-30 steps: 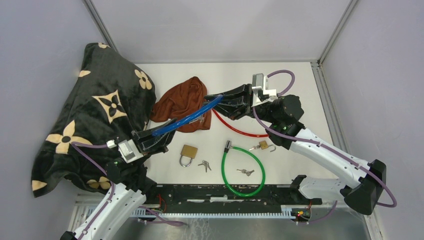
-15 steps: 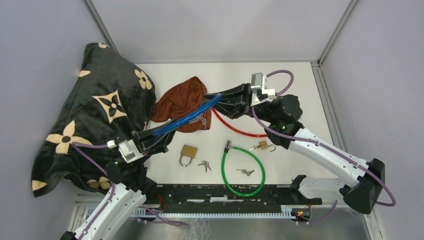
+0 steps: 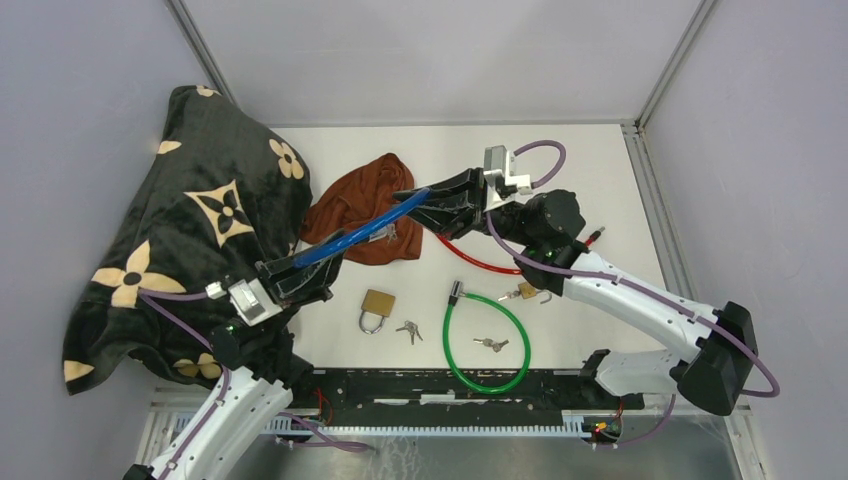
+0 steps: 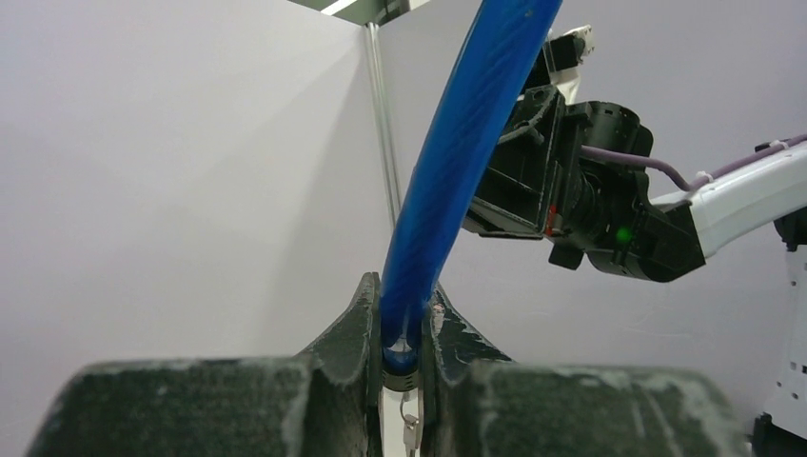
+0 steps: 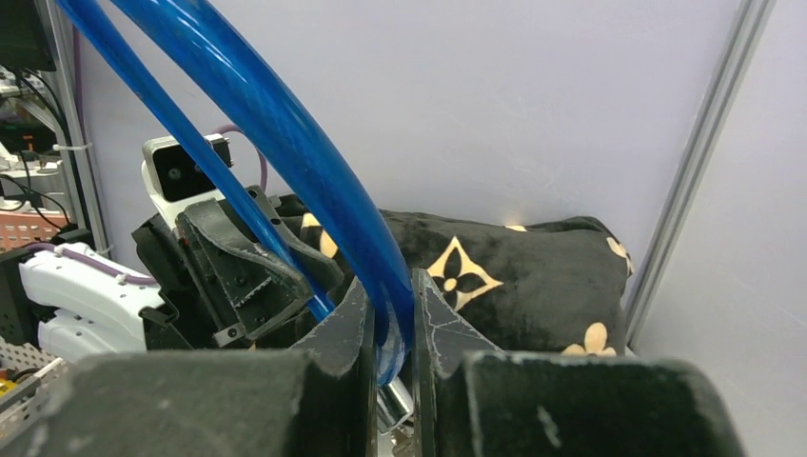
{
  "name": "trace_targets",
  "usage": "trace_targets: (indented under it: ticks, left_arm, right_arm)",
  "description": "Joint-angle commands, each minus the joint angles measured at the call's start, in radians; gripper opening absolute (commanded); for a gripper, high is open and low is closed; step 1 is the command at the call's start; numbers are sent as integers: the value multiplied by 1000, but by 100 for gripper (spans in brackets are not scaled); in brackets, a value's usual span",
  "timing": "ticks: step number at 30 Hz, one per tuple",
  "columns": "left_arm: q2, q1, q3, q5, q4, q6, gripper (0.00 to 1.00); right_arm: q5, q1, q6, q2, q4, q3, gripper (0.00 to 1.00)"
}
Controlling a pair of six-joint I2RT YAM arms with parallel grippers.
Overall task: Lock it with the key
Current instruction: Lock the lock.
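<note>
A blue cable lock (image 3: 360,232) hangs in the air between my two grippers, above the table. My left gripper (image 3: 300,272) is shut on its lower end, and the cable (image 4: 457,162) rises from between the jaws (image 4: 400,305). A small key (image 4: 411,433) dangles on a ring under that end's metal collar. My right gripper (image 3: 415,197) is shut on the upper end. In the right wrist view the blue cable (image 5: 285,133) runs into the closed jaws (image 5: 390,295), with a silver metal tip (image 5: 395,405) just below.
On the table lie a shut brass padlock (image 3: 377,305) with keys (image 3: 408,330), a green cable lock (image 3: 487,340) around more keys (image 3: 490,344), an open brass padlock (image 3: 527,292) and a red cable (image 3: 480,262). A brown cloth (image 3: 360,205) and a black flowered blanket (image 3: 180,230) lie on the left.
My right arm has moved slightly left, carrying its end of the blue cable with it. The left gripper has shifted slightly left. Both grips have held.
</note>
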Motion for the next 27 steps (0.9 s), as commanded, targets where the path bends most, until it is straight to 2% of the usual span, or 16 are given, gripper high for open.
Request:
trace_targets:
  ticks: [1,8,10,11,14,21,23,27]
  left_arm:
    - [4,21,25,-91,126,-45,2]
    - [-3,47,42,-144,131,-68,2]
    - [-9,56,46,-148,135,-77,2]
    - [-10,62,47,-147,136,-85,2]
    - [-17,67,48,-134,109,-101,2]
    - [-37,68,30,-95,12,-122,2]
    - [-42,67,33,-95,-2,-131,2]
    - [-47,68,50,-117,-46,-164,2]
  right_arm:
    - [-33,39,67,36,104,0,0]
    - [-74,57,122,97,130,18,0]
    - [-74,57,125,109,112,22,4]
    - [-75,57,131,115,111,23,9]
    - [-110,57,146,141,113,40,32]
    - [-131,57,83,148,46,87,43]
    - [-163,57,27,148,-6,102,51]
    - [-231,57,-220,163,-291,173,73]
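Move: The right hand already pinches the blue cable close to its free end; the silver lock cylinder that takes that end lies about 3 cm left, 2 cm back and 4 cm below. Its keys dangle some 2 cm left, 2 cm back and 7 cm below that hand. From the left hand, holding the cable by the collar, the cylinder is roughly 5 cm right, 2 cm ahead and 2 cm below. Far below the right hand, the brass padlock lies about 7 cm left and 2 cm back. Leftward and down goes the right hand, about 5 cm across and 4 cm lower, closing in on the lock cylinder and turning some 10 degrees counter-clockwise; halfway through, its fingers start to open and let go of the cable end. The left hand keeps its pinch by the collar and shifts about 2 cm left. ##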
